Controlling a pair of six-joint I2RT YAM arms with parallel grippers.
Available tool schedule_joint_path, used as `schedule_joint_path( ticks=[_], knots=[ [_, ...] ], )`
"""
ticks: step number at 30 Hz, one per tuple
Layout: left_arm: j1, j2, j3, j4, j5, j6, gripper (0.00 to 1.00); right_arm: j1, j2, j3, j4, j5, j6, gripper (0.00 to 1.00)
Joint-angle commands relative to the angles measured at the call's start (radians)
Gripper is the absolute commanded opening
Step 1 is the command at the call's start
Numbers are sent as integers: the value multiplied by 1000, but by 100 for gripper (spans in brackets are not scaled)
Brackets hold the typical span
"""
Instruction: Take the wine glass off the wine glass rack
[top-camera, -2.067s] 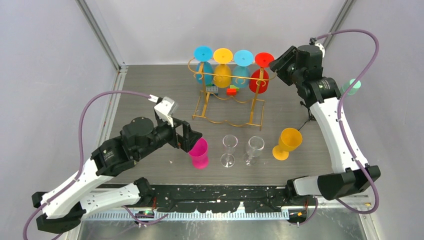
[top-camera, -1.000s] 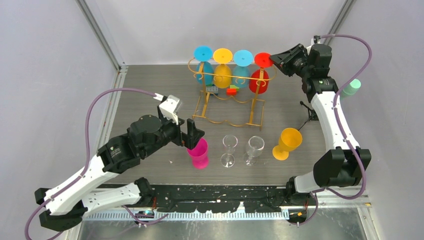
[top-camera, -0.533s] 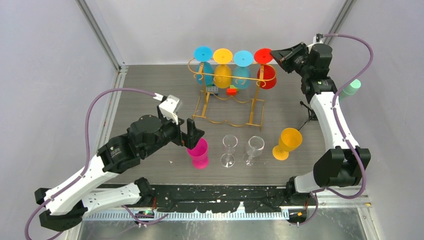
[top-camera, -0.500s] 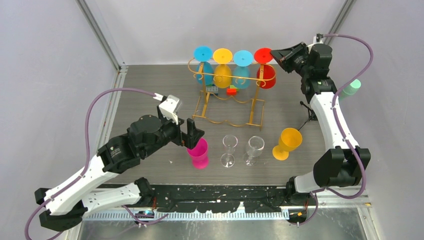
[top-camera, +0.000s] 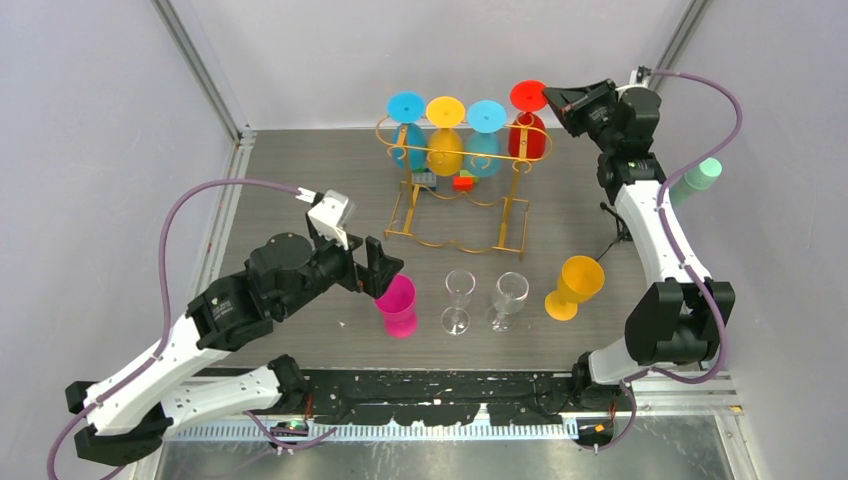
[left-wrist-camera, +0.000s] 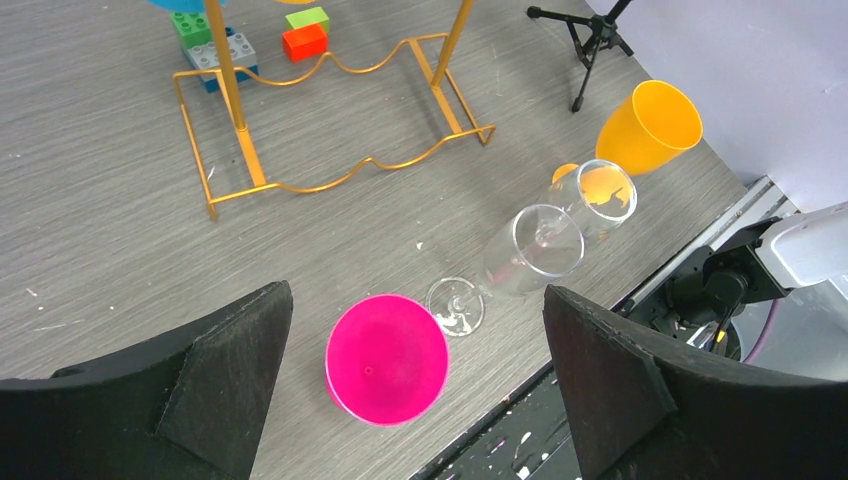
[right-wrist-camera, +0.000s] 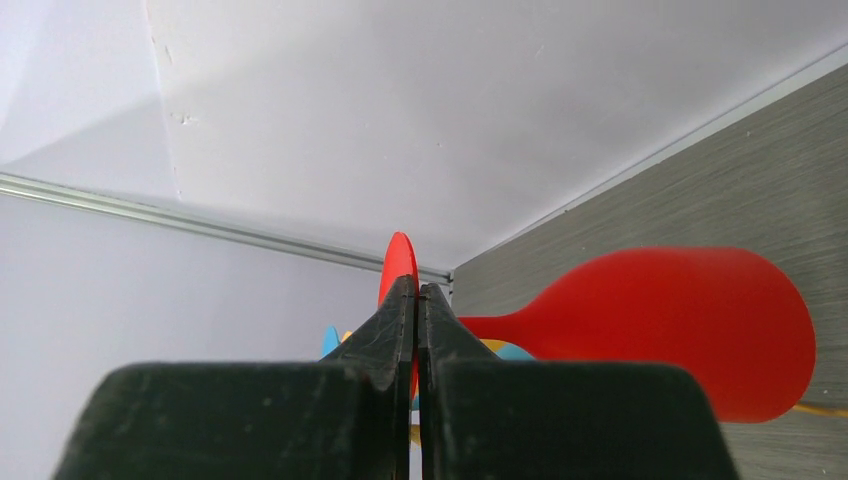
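Observation:
The gold wire wine glass rack (top-camera: 405, 212) stands at the back of the table. At its right end hangs a red wine glass (top-camera: 527, 140), upside down. My right gripper (top-camera: 550, 97) is shut on the rim of that glass's round foot. The right wrist view shows the thin red foot (right-wrist-camera: 398, 258) pinched between the fingers of that same gripper (right-wrist-camera: 415, 288), with the red bowl (right-wrist-camera: 680, 320) off to the right. My left gripper (left-wrist-camera: 416, 300) stands wide open above a pink glass (left-wrist-camera: 387, 358) and holds nothing.
A blue (top-camera: 407, 108), a yellow (top-camera: 445, 110) and another blue glass (top-camera: 486, 113) hang on the rack. Two clear glasses (top-camera: 458, 290) (top-camera: 510, 293) and an orange one (top-camera: 577, 283) stand in front. Toy blocks (left-wrist-camera: 305, 30) lie under the rack, a small tripod (left-wrist-camera: 590, 30) stands to the right.
My right gripper has shut on the red glass's foot and raised it slightly. The bowl swung right, then back. The left arm hardly moved.

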Motion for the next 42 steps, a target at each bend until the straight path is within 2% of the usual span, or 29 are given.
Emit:
schedule_joint_path(
  ticks=[1, 9, 19, 24, 27, 31, 33, 36, 38, 42],
  knots=[
    [-2, -10, -9, 30, -24, -11, 100, -4, -6, 31, 113, 24, 17, 0],
    [-2, -10, -4, 26, -27, -15, 100, -7, -34, 62, 126, 57, -25, 0],
    [-2, -11, -16, 53, -37, -24, 100, -11, -248, 83, 72, 161, -183, 0],
    [-2, 2, -16, 74, -33, -48, 100, -11, -353, 79, 48, 110, -159, 0],
    [-2, 16, -15, 102, -15, -73, 100, -11, -421, 58, 43, 56, -91, 0],
    [17, 37, -53, 261, 94, -97, 100, -11, -518, 19, 43, -4, 9, 0],
    [72, 62, -61, 315, 166, -149, 100, -11, -564, -3, 38, -28, 61, 0],
    [231, 124, -56, 407, 420, -301, 100, -11, -630, -40, 18, -63, 134, 1],
    [321, 163, -74, 524, 575, -414, 100, -11, -667, -72, 14, -105, 193, 0],
    [398, 254, -103, 789, 755, -620, 100, -11, -721, -155, 88, -173, 347, 0]
  ],
)
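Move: Hanging from the right hand's shut fingers, pinched near the foot, the red wine glass has its middle about 3 cm left and 8 cm below that hand, level with it in reach. The light-blue glass beside it on the rack is some 11 cm left, 3 cm back and 11 cm below the hand; the orange glass on the table is about 25 cm back, 9 cm right, 30 cm down. From the open left hand the red glass lies roughly 30 cm ahead, 24 cm right and 4 cm lower. Easing the red glass straight up a couple of centimetres first, the right hand then pulls it quickly back about 25 cm and up 20 cm, away from the rack, levelling off at the end. The wrist tips up some 30 degrees and the fingers keep their pinch. Late on, the open left hand swings forward and right towards the glass, rolling its left side down. ##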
